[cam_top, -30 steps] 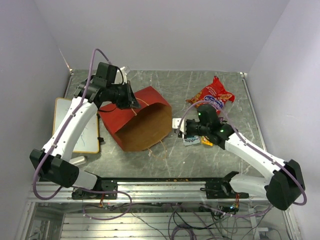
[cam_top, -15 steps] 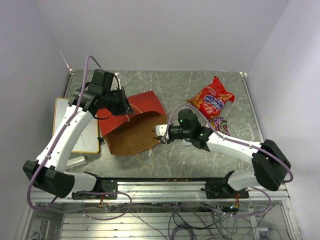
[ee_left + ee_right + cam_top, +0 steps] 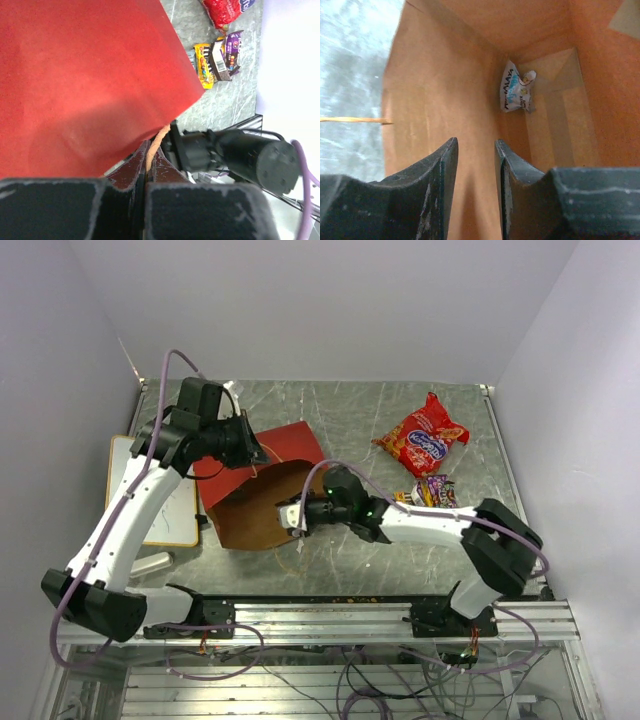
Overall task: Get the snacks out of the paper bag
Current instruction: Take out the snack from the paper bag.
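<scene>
The paper bag (image 3: 285, 443) lies on its side, red outside, its brown mouth (image 3: 255, 512) facing the near edge. My left gripper (image 3: 251, 450) (image 3: 149, 159) is shut on the bag's twisted handle (image 3: 161, 137) at the upper rim. My right gripper (image 3: 291, 516) (image 3: 475, 146) is open with nothing between its fingers, at the bag's mouth and pointing inside. Deep in the bag, at its far end, a light-blue packet (image 3: 515, 92) lies against the fold. Outside are the red chip bag (image 3: 425, 439) (image 3: 227, 11) and small yellow (image 3: 204, 65) and purple (image 3: 233, 49) packets (image 3: 431, 490).
A yellow-framed whiteboard (image 3: 127, 458) lies left of the bag, partly under my left arm. A white eraser (image 3: 152, 562) rests near its front corner. The bag's other handle (image 3: 351, 120) trails on the table by the mouth. A metal rail (image 3: 330, 598) bounds the near edge.
My right gripper has swung left from the loose packets to the bag's mouth, opening a little. The left gripper kept its hold on the handle and shifted slightly left; the bag's mouth tilted with it.
</scene>
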Tool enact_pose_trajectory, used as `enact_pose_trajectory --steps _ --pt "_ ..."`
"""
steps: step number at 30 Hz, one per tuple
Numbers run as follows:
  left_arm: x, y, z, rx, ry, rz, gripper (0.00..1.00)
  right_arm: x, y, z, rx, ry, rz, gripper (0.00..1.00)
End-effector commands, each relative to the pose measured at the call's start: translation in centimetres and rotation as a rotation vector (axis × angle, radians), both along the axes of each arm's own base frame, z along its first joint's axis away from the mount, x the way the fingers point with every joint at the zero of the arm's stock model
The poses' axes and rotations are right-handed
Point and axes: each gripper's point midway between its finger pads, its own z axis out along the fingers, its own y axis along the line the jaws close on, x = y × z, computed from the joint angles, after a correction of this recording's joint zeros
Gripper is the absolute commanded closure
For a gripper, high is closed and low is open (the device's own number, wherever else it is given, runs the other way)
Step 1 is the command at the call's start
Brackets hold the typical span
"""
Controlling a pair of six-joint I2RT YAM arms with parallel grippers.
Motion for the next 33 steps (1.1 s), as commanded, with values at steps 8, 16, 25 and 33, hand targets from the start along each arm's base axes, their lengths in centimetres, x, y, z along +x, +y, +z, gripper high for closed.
enact_pose_trajectory --steps 8,16,25,33 --pt "-0.2 -0.3 2.7 -0.063 -0.113 -0.036 0.93 5.4 6.1 -2.0 -0.045 -0.204 -0.046 0.65" --pt "0.6 -1.1 3.7 -0.101 -0.138 -0.043 0.93 6.7 9.1 -3.3 -0.072 -0.218 -0.1 0.65" --pt "1.0 -1.5 4.9 -0.102 -0.155 -0.079 0.93 6.5 8.6 -3.9 -0.085 -0.179 -0.15 0.66" --pt "1.3 -1.9 5.5 -0.089 -0.169 -0.13 0.93 5.8 8.0 -4.0 -0.061 -0.182 -0.151 0.65"
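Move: The last small blue-and-white snack lies deep in the bag's closed-end corner, about 12 cm to the right hand's left, 6 cm farther forward and 9 cm lower. The loose lower handle is about 6 cm back from this hand, 2 cm to its right and 12 cm below; the upper handle, held by the other gripper, is about 7 cm ahead, 3 cm left and 14 cm higher. From the left hand the snack lies about 9 cm left, 1 cm back and 23 cm down. The small snack in the bag's far corner is approached by the right hand, which reaches about 8 cm left, some 6 cm forward and 6 cm down into the bag, easing back slightly right as it keeps sinking late on; its partly open fingers tip a little further down and swing forward. The left hand keeps its pinch on the upper handle and, after a small pull back, lifts about 4 cm. ##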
